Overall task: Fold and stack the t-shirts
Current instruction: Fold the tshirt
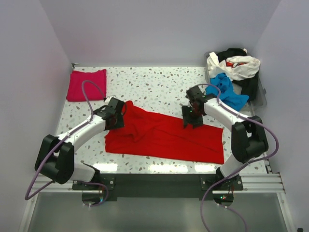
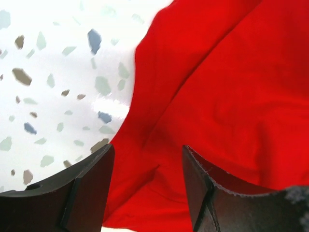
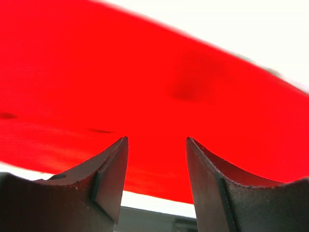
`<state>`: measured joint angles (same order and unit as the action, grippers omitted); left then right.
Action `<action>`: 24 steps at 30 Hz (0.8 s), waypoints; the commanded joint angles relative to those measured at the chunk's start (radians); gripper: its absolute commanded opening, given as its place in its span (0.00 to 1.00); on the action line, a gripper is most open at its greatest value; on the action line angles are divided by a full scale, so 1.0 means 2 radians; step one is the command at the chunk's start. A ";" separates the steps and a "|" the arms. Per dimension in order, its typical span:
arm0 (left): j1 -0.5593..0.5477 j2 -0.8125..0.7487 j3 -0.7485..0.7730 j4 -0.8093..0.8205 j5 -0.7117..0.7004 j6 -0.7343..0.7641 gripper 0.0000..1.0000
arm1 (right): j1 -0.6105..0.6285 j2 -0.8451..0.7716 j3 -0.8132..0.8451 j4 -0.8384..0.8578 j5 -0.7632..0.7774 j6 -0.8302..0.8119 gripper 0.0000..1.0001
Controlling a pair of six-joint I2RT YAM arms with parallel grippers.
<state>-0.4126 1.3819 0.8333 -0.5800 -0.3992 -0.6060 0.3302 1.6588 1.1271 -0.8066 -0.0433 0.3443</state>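
A large bright red t-shirt (image 1: 164, 135) lies spread across the middle of the speckled table (image 1: 145, 82), rumpled at its left end. My left gripper (image 1: 116, 116) hovers over that left end, open, with red cloth (image 2: 203, 96) below the jaws and nothing pinched. My right gripper (image 1: 192, 117) stands open over the shirt's upper right part, the red fabric (image 3: 145, 87) beneath it. A folded magenta-pink t-shirt (image 1: 87, 84) rests at the back left. Blue (image 1: 229, 92), white (image 1: 239, 66) and black (image 1: 248, 86) t-shirts are heaped at the back right.
The heap of shirts sits in a clear bin (image 1: 263, 96) at the table's back right corner. White walls enclose the table on three sides. A dark rail (image 1: 159, 179) runs along the near edge between the arm bases.
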 commanded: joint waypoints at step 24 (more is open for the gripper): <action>0.086 0.032 0.012 0.063 0.129 0.052 0.64 | 0.333 0.166 0.181 0.211 -0.068 0.059 0.58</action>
<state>-0.2649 1.4937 0.8795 -0.4545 -0.1829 -0.5205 0.9730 1.9759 1.4456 -0.4133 -0.1757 0.4709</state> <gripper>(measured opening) 0.636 0.581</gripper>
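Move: The t-shirt's rumpled left part lies about 31 cm to the right hand's left, 4 cm nearer and 4 cm below. Its far-left corner is some 34 cm left of that hand and 13 cm ahead; the blue cloth is about 18 cm right and 19 cm ahead. For the left hand, the shirt's left edge is roughly 3 cm left, 2 ahead and 5 below; from there too, the far-left corner is 13 cm ahead and 6 right, the folded shirt 22 ahead and 17 left. Heading for the shirt's rumpled left part, the right hand sweeps about 30 cm left over the cloth, rising slightly at first, then edging back some 5 cm while turning about 30 degrees counter-clockwise, fingers kept open. The left hand, also open, shifts forward 3–4 cm along the shirt's left edge, swinging briefly right, then sinking slightly and returning left. No new contact can be made out. ##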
